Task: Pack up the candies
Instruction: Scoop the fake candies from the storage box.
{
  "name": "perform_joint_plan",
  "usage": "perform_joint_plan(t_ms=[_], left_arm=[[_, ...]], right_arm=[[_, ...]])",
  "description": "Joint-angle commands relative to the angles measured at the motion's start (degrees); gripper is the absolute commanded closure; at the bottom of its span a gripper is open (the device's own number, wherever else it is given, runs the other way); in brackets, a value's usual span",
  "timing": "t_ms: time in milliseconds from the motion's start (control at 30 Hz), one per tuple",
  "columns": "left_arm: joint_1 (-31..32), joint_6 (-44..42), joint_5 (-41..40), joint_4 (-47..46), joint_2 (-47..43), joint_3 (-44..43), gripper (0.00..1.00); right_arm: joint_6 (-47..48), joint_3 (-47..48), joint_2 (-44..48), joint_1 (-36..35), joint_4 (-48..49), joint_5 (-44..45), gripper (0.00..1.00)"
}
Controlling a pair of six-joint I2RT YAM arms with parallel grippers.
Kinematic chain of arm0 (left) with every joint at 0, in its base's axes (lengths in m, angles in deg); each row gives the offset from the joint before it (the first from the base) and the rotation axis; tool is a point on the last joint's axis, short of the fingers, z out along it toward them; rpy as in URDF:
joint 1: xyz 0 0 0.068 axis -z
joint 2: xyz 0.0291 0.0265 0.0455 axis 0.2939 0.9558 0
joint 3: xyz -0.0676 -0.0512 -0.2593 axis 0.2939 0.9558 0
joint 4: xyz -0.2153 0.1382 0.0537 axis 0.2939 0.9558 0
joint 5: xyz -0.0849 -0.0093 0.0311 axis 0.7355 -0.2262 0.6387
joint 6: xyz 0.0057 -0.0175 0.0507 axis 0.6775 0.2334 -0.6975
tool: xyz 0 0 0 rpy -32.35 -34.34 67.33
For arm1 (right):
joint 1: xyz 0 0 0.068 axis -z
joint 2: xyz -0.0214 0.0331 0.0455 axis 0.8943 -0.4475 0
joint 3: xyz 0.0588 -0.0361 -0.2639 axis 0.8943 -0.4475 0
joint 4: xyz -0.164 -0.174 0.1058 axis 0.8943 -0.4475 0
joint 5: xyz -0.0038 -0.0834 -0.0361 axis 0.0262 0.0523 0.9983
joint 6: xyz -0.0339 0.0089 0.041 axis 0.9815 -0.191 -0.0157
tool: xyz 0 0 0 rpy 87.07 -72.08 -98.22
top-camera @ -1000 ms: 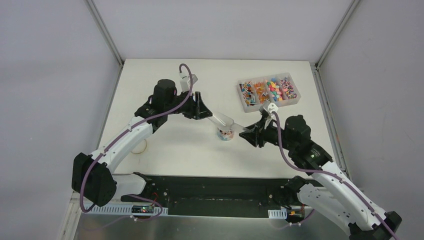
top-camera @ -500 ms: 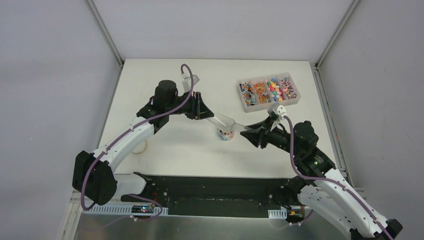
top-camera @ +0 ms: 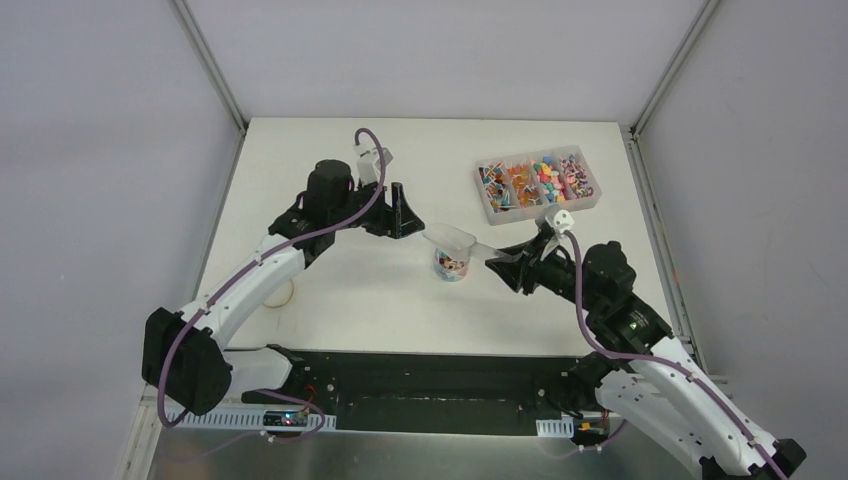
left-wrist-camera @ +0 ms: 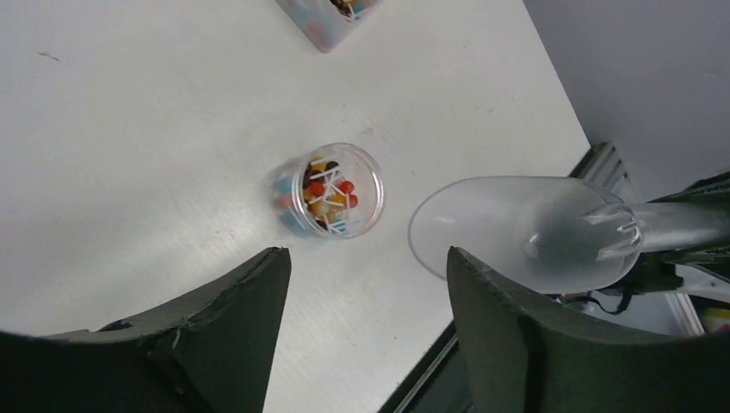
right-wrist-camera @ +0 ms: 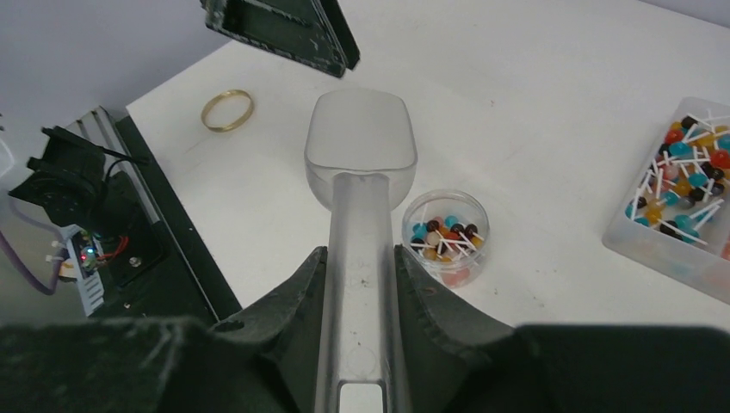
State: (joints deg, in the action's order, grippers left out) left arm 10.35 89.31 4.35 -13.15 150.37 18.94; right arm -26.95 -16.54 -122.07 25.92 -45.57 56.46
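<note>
The candies (right-wrist-camera: 444,234) are small coloured balls on white sticks in a small round clear jar (top-camera: 452,266) at the table's middle. More candies (top-camera: 540,178) fill a clear divided tray (top-camera: 497,213) at the back right. My right gripper (right-wrist-camera: 360,251) is shut on the handle of a clear plastic scoop (right-wrist-camera: 361,142). Its bowl looks empty and hovers beside and above the jar. My left gripper (left-wrist-camera: 366,254) is open and empty, above the table left of the jar (left-wrist-camera: 336,191), with the scoop (left-wrist-camera: 525,234) to its right.
A gold ring (right-wrist-camera: 228,110) lies on the table at the left, also faint in the top view (top-camera: 284,292). The black base plate (top-camera: 420,375) runs along the near edge. The tray's corner (left-wrist-camera: 331,17) shows in the left wrist view.
My left gripper has opened wider beside the scoop's bowl. The scoop, held by my right gripper, has risen and its bowl now stands free above the jar.
</note>
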Motion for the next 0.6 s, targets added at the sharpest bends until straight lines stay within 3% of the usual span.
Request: perform_joint_plan(t_ms=[0, 133, 233, 467, 567], left_arm=[[0.42, -7.09, -11.67, 3.24, -5.34, -4.96, 0.27], [0.42, -10.27, -16.33, 3.84, -9.30, -4.70, 0.16], [0.42, -11.07, -18.39, 3.72, -11.93, -2.46, 0.02], [0.42, -11.12, -18.68, 3.68, -14.89, 3.40, 0.01], [0.42, -11.20, -17.77, 3.80, -16.20, 5.22, 0.01]], right_arm=[[3.71, 4.89, -0.05, -0.31, -3.94, 6.67, 1.00], [5.30, 7.99, -2.49, -0.35, -8.33, 14.60, 1.00], [7.60, 10.29, -6.27, -0.21, -11.10, 23.86, 1.00], [15.07, 17.64, -18.15, 1.46, -14.89, 39.75, 1.00], [17.44, 20.64, -23.96, 5.16, -15.39, 40.11, 1.00]])
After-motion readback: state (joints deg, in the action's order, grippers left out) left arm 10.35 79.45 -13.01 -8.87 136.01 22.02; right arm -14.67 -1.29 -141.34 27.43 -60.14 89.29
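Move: The candy box's middle lies about 30 cm ahead of the right hand, 14 cm to its right and 21 cm below; its left lollipop compartment is some 11 cm left of that middle. The round clear jar stands about 10 cm ahead of the right hand, 9 cm to its left and 19 cm below. From the left hand the candy box is roughly 21 cm ahead and 36 cm right, with the scoop's bowl 12 cm right and 3 cm back. The empty scoop, still gripped by its handle, is swung away from above the jar towards the candy box: the right hand travels about 12 cm forward and right, sinking a little late on, turning some 30 degrees clockwise as its fingers dip. The left hand backs off leftward from the scoop's tip, rising and then sinking partway, its fingers opening wide. ##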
